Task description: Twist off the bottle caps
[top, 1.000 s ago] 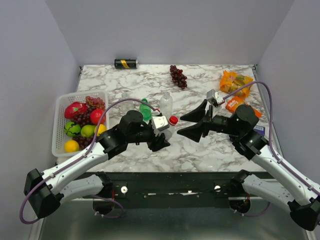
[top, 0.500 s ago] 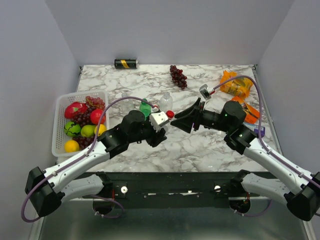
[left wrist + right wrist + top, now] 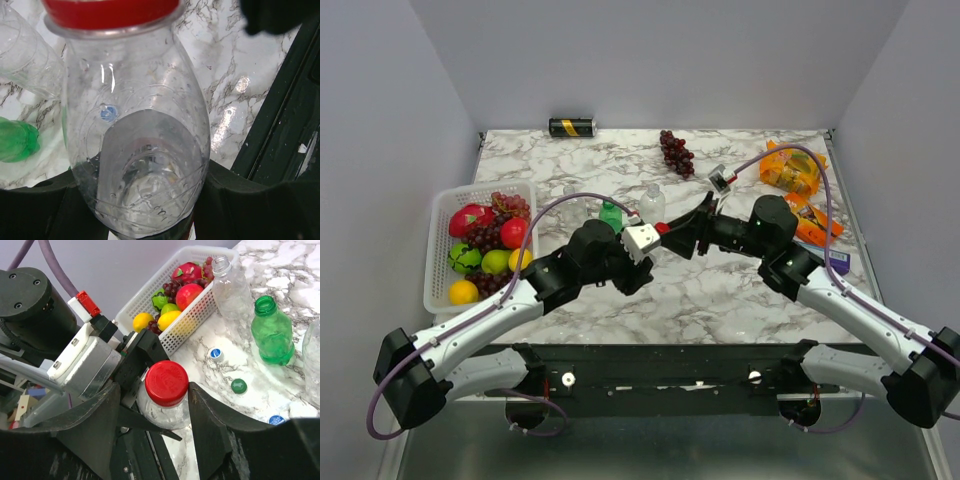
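My left gripper (image 3: 642, 268) is shut on the body of a clear bottle (image 3: 140, 140) with a red cap (image 3: 166, 382) and holds it off the table, tilted toward the right arm. My right gripper (image 3: 154, 388) is open, its two fingers either side of the red cap (image 3: 662, 228); the right finger touches the cap's edge and the left finger stands a little off. A green bottle (image 3: 271, 332) and a clear bottle (image 3: 232, 290) stand uncapped by the basket. Another clear bottle (image 3: 652, 203) stands to the right of them.
Three loose caps lie on the marble: blue-white (image 3: 215, 353), green (image 3: 238, 386), blue (image 3: 275, 420). A white basket (image 3: 445, 250) of fruit stands at the left. A black-and-gold can (image 3: 571, 127), dark grapes (image 3: 676, 152) and orange snack packets (image 3: 790, 170) lie at the back.
My right gripper has moved left and now straddles the red cap. My left gripper has moved the bottle slightly toward it.
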{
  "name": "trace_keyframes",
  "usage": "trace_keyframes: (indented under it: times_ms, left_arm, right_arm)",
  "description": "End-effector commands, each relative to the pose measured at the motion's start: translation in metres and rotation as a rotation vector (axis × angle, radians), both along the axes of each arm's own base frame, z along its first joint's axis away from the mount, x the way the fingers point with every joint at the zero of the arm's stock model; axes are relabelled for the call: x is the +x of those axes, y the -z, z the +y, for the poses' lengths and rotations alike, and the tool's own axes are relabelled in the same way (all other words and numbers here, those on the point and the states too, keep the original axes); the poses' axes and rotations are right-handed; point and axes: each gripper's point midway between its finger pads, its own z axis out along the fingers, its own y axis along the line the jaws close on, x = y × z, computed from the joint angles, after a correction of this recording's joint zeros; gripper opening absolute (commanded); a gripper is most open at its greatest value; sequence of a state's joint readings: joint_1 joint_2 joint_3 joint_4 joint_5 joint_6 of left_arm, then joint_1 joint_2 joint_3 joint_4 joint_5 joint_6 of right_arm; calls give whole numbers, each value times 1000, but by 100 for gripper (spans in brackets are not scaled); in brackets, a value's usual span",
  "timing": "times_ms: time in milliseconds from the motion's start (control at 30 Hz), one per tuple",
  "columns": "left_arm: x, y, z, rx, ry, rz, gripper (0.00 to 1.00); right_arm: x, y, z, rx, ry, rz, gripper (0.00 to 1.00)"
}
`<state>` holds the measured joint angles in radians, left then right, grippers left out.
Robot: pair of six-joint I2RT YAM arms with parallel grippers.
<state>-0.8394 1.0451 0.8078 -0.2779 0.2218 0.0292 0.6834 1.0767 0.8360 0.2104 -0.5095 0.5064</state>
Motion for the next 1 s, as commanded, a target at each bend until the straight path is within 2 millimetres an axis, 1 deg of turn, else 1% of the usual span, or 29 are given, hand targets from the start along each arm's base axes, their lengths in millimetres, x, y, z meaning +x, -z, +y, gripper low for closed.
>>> trace_keyframes:
  times_ms: [0, 233, 433, 500, 567, 600, 633, 700, 733, 767, 800, 867, 967]
  left_arm:
    - [2, -15, -9, -33, 16, -19, 37]
    - [2, -12, -10, -27, 19, -12, 37]
    - [1, -12, -11, -29, 26, -12, 37]
    - [1, -14, -11, -34, 26, -19, 37]
    - [1, -13, -11, -35, 28, -21, 37]
    - [1, -13, -11, -34, 29, -22, 37]
    - [1, -13, -11, -37, 29, -21, 37]
    - [0, -11, -11, -32, 33, -19, 37]
    - [0, -11, -12, -32, 37, -19, 37]
    - [0, -11, -11, -33, 36, -18, 37]
    - [0, -11, -12, -32, 36, -16, 37]
    - [0, -10, -12, -29, 36, -15, 36]
    - [0, -10, -12, -29, 39, -13, 36]
  right_arm:
    - [-2, -28, 6, 39, -14, -77, 63]
    - [-2, -26, 10, 35, -36, -73, 61]
    - [0, -15, 9, -1, -21, -64, 58]
    - [1, -10, 7, -15, -10, -65, 52]
    - [2, -6, 6, -24, -1, -61, 45]
    - [2, -6, 5, -24, 2, -63, 39]
    - [2, -6, 4, -25, 10, -63, 37]
    - [8, -5, -2, -32, 63, -59, 35]
    - [8, -11, -6, -26, 85, -74, 34]
    - [15, -8, -12, -53, 134, -80, 34]
    - [19, -15, -17, -56, 164, -98, 34]
    - [24, -20, -29, -82, 218, -126, 34]
    - [27, -37, -43, -78, 270, -164, 34]
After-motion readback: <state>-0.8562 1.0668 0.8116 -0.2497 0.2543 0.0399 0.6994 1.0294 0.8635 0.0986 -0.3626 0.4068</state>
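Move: The red cap sits almost between the right hand's open fingertips, only about 1 cm farther forward and 1 cm to its left, at the same height. An open clear bottle stands some 17 cm ahead and 4 cm left of this hand, and the open green bottle about 17 cm ahead and 14 cm left, both roughly 16 cm lower. From the left hand, which holds the capped bottle, the cap is about 3 cm ahead, 5 cm right and 11 cm up. The right hand eases about 1 cm forward to set its fingertips either side of the red cap, then closes them by about a third of their opening and pinches the cap across its sides. With the cap gripped, it draws back some 2 cm to its right, turning about 5–10 degrees clockwise and tipping slightly, while the left hand keeps its hold on the bottle and follows about 1 cm to the right. ##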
